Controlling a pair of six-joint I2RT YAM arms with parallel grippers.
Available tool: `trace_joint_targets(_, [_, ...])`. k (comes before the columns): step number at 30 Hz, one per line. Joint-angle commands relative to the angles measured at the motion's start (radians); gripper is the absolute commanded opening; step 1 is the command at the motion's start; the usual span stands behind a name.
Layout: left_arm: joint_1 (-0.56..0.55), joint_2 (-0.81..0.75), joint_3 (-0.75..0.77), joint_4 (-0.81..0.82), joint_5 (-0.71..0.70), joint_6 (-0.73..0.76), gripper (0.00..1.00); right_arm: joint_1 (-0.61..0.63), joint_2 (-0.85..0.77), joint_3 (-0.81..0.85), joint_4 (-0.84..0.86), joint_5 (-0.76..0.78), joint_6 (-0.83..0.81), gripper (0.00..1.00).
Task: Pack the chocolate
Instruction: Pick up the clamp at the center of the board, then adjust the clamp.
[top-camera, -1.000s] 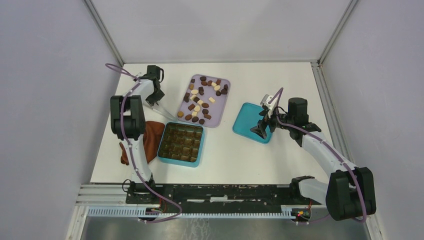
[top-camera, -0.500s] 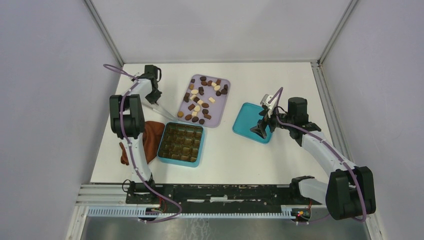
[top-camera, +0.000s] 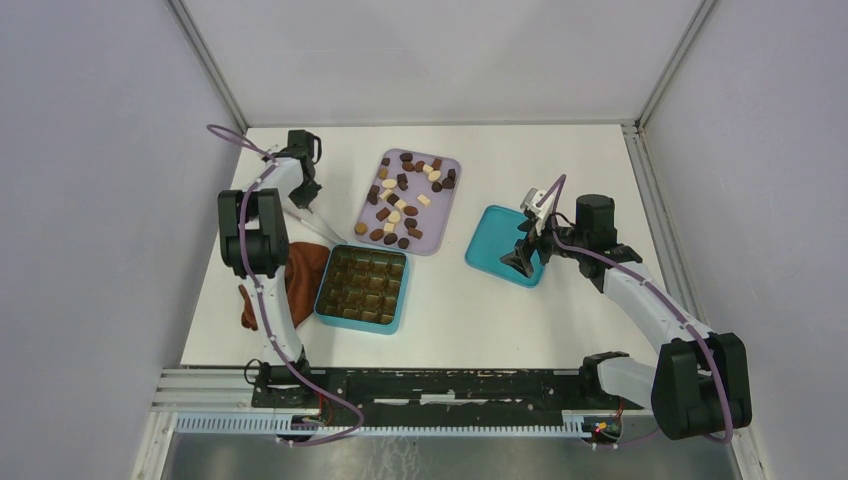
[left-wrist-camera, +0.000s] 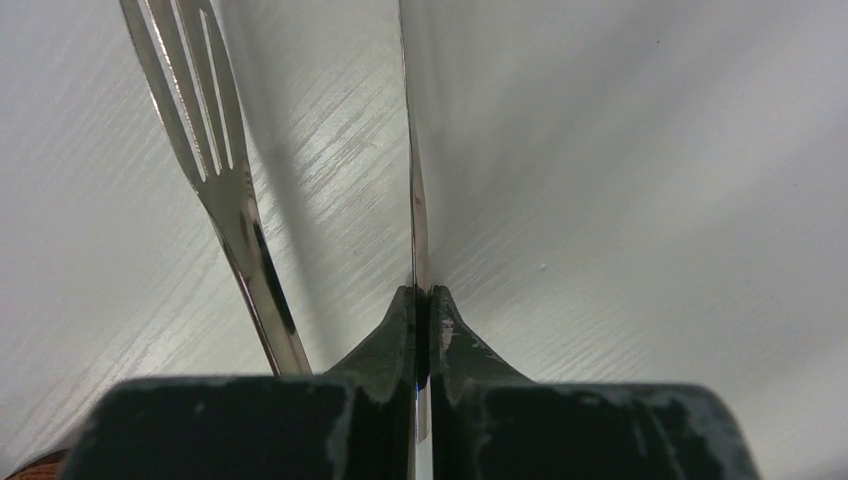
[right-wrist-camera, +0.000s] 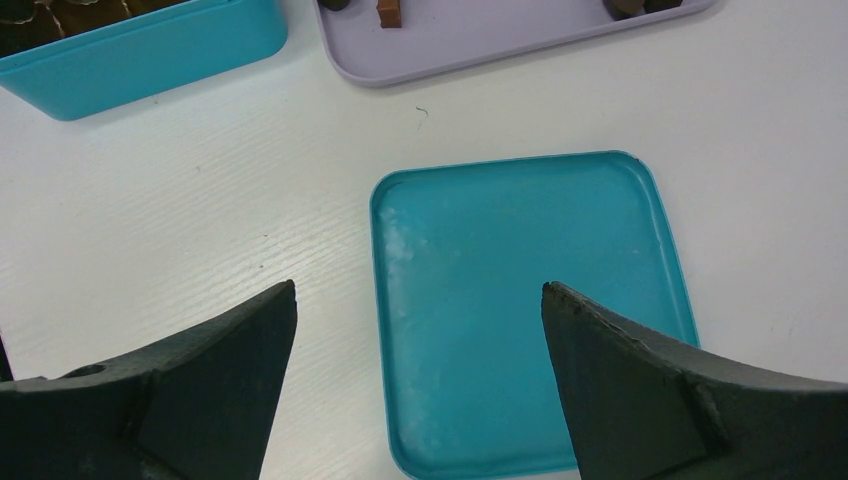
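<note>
Many small chocolate pieces (top-camera: 405, 200), dark brown, mid brown and cream, lie loose on a lilac tray (top-camera: 440, 232). The teal box (top-camera: 325, 303) with its brown gridded insert stands just in front of the tray. My left gripper (top-camera: 303, 195) is left of the tray and shut on one thin arm of metal tongs (left-wrist-camera: 415, 200). The tongs' other, slotted arm (left-wrist-camera: 215, 170) splays off to the left. My right gripper (right-wrist-camera: 420, 295) hangs open over the teal lid (right-wrist-camera: 530, 310), holding nothing.
A reddish-brown cloth (top-camera: 295, 280) lies bunched against the box's left side. The lid (top-camera: 500, 240) lies flat to the right of the tray. The box's corner (right-wrist-camera: 140, 45) and the tray's edge (right-wrist-camera: 500, 40) show beyond the lid in the right wrist view.
The left gripper's jaws have closed onto the tongs' arm, and the left wrist has shifted slightly left. The right arm has not moved.
</note>
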Motion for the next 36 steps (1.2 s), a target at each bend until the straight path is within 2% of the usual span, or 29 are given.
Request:
trace_joint_targets(1, [0.011,-0.106,-0.012,0.028,-0.048,0.069,0.02,0.004,-0.006,0.040,0.010,-0.017,-0.010,0.98])
trace_joint_targets(7, [0.011,-0.269,-0.090,0.124,-0.043,0.128,0.02,0.004,-0.002,0.030,0.029,-0.079,0.017,0.98])
trace_joint_targets(12, [0.009,-0.410,-0.188,0.263,0.128,0.194,0.02,0.004,-0.016,0.015,0.059,-0.124,0.037,0.98])
trace_joint_targets(15, [0.008,-0.480,-0.239,0.333,0.296,0.236,0.02,0.004,-0.029,0.004,0.083,-0.153,0.050,0.98])
trace_joint_targets(18, [0.008,-0.572,-0.331,0.451,0.540,0.245,0.02,0.004,-0.040,-0.008,0.114,-0.202,0.072,0.98])
trace_joint_targets(22, [-0.014,-0.706,-0.468,0.643,0.845,0.169,0.02,0.001,-0.050,-0.027,0.175,-0.283,0.140,0.98])
trace_joint_targets(24, [-0.076,-0.776,-0.551,0.776,0.978,0.114,0.02,-0.005,-0.058,-0.045,0.230,-0.326,0.206,0.98])
trace_joint_targets(29, [-0.332,-0.941,-0.698,1.065,0.996,0.055,0.02,-0.030,-0.091,-0.106,0.463,-0.379,0.442,0.98])
trace_joint_targets(33, [-0.489,-0.965,-0.731,1.307,1.033,-0.009,0.02,-0.041,-0.124,-0.062,0.478,-0.346,0.561,0.98])
trace_joint_targets(36, [-0.545,-0.960,-0.790,1.608,1.042,-0.131,0.02,-0.040,-0.162,0.006,0.475,-0.352,0.636,0.98])
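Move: The clamp is already pinched in the left fingers, its middle about 2 cm back and 1 cm right of the hand. It is taken towards the open right gripper, some 51 cm right, 18 back and 11 higher. From the left hand, the chocolate tray is 27 cm right and 2 ahead, the box 16 right and 21 back. The right hand has the clamp 50 cm left, 16 ahead and 11 below. The clamp leaves the table in the left hand's kept pinch, first rising about 15 cm almost straight up, then swinging right over the chocolate tray, still climbing and drawing back: overall some 34 cm right, 32 up and 19 back. The left wrist turns from pointing down to pointing right, about level. The open right hand rises 7 cm, easing back and left, fingers tipping up some 20 degrees. ##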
